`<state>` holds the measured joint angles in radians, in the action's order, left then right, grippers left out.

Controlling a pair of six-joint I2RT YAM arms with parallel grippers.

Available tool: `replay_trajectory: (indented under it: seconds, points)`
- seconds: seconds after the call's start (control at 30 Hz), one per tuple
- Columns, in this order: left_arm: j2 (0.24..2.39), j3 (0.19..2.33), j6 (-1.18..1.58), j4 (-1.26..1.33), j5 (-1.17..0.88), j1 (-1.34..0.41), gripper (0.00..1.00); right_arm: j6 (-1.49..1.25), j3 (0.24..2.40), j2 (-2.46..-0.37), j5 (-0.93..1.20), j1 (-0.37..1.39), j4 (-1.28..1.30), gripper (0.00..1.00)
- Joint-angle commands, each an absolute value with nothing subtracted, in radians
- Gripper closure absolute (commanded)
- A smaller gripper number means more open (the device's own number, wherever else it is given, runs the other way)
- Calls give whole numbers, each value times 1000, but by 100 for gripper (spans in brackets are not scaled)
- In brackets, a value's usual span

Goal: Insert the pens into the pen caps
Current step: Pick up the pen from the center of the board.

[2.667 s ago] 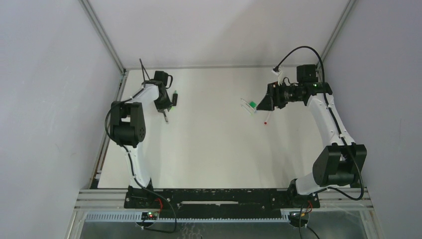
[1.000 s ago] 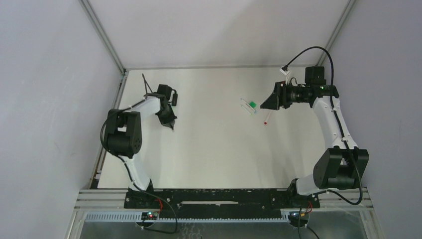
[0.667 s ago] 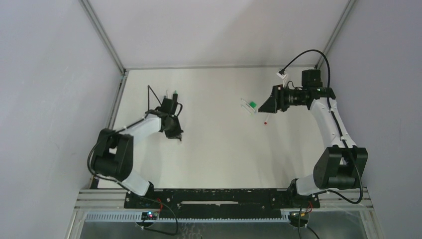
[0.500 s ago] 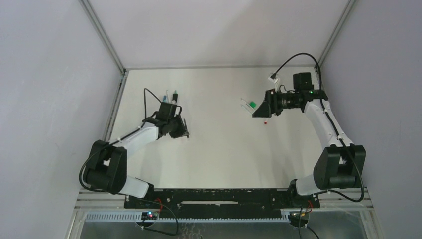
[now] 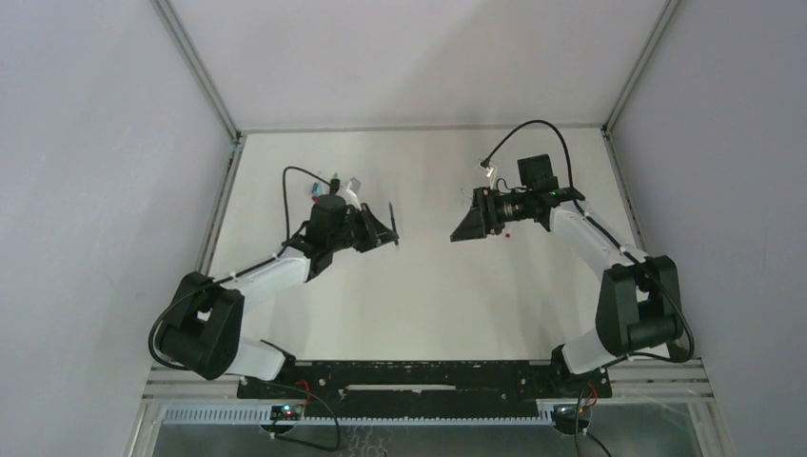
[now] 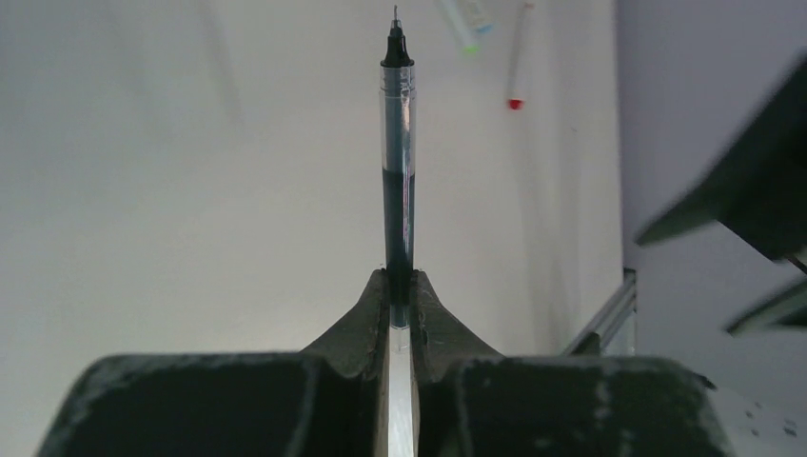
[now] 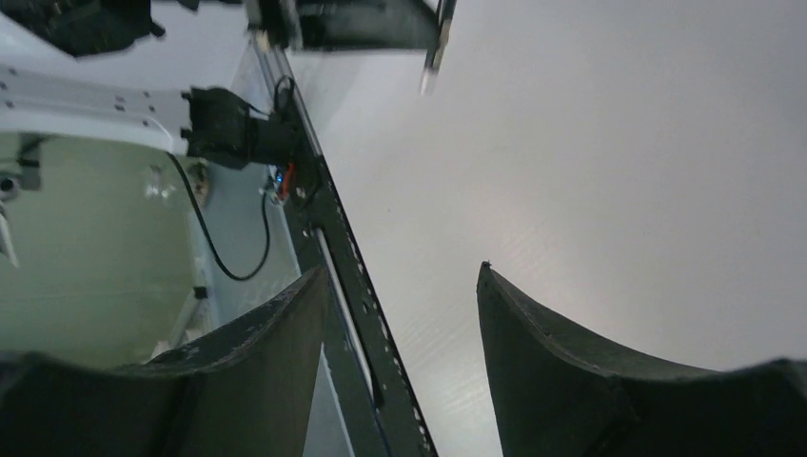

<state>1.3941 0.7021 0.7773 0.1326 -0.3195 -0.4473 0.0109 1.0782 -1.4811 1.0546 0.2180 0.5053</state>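
Observation:
My left gripper (image 6: 400, 286) is shut on a thin dark pen (image 6: 398, 143), a clear barrel with black ink, its bare tip pointing away from the jaws. In the top view that left gripper (image 5: 376, 233) holds the pen (image 5: 390, 222) left of table centre. The right gripper (image 5: 459, 234) faces it from the right, open and empty, a short gap away. In the right wrist view its fingers (image 7: 285, 333) stand wide apart. A red-ended pen (image 6: 519, 57) and a green-ended pen (image 6: 463, 21) lie beyond. The pen caps are too small to pick out.
Small coloured pieces (image 5: 333, 181) lie at the back left of the white table (image 5: 419, 295). A red end (image 5: 511, 231) shows just in front of the right wrist. The black front rail (image 7: 357, 286) and the arm bases run along the near edge.
The left arm has swung from the back left towards the table centre with the dark pen. The right gripper has moved left, now covering the green-ended pens, and faces the left one.

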Motion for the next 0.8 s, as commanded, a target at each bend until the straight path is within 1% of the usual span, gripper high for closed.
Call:
replay_trajectory:
  seconds: [0.0, 0.13, 0.2, 0.43, 0.77]
  points:
    - [1423, 695, 793, 347, -414, -509, 100, -270, 1072, -1556, 1120, 227, 211, 33]
    - [1439, 713, 796, 408, -442, -556, 100, -390, 1073, -1589, 1100, 275, -33, 32]
    - [1446, 724, 799, 429, -453, -575, 100, -430, 1076, -1603, 1085, 303, -101, 32]
    - [1467, 716, 847, 538, -484, -591, 100, -438, 1087, -1631, 988, 338, -114, 33]
    - [1487, 716, 895, 631, -512, -609, 100, -452, 1088, -1647, 929, 381, -117, 36]
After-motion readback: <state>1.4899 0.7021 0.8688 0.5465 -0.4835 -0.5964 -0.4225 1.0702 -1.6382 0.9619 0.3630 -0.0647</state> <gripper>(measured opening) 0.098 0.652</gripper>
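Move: The left hand already holds the pen near its rear end, tip pointing forward and up; the open right gripper it is bringing the pen to lies about 14 cm to its right, 4 cm back and 8 cm higher. From the right hand, the pen's middle is some 15 cm left, 7 cm ahead and 5 cm below. On the board about 17 cm below the right hand, the pair of white markers lies roughly 18 cm ahead and 8 cm right, the red-tipped marker 13 cm ahead and 19 cm right. Keeping its pinch on the pen, the left hand carries it some 8 cm to the right towards the right gripper, rising about 5 cm and drawing back slightly while the wrist turns roughly 15 degrees clockwise and the fingers tip upward a little. The right hand comes to meet it with fingers still open, first mostly forward and then mostly left, about 7 cm left and 5 cm forward in all, to bring the gap between its fingertips up to the pen's free front part. ##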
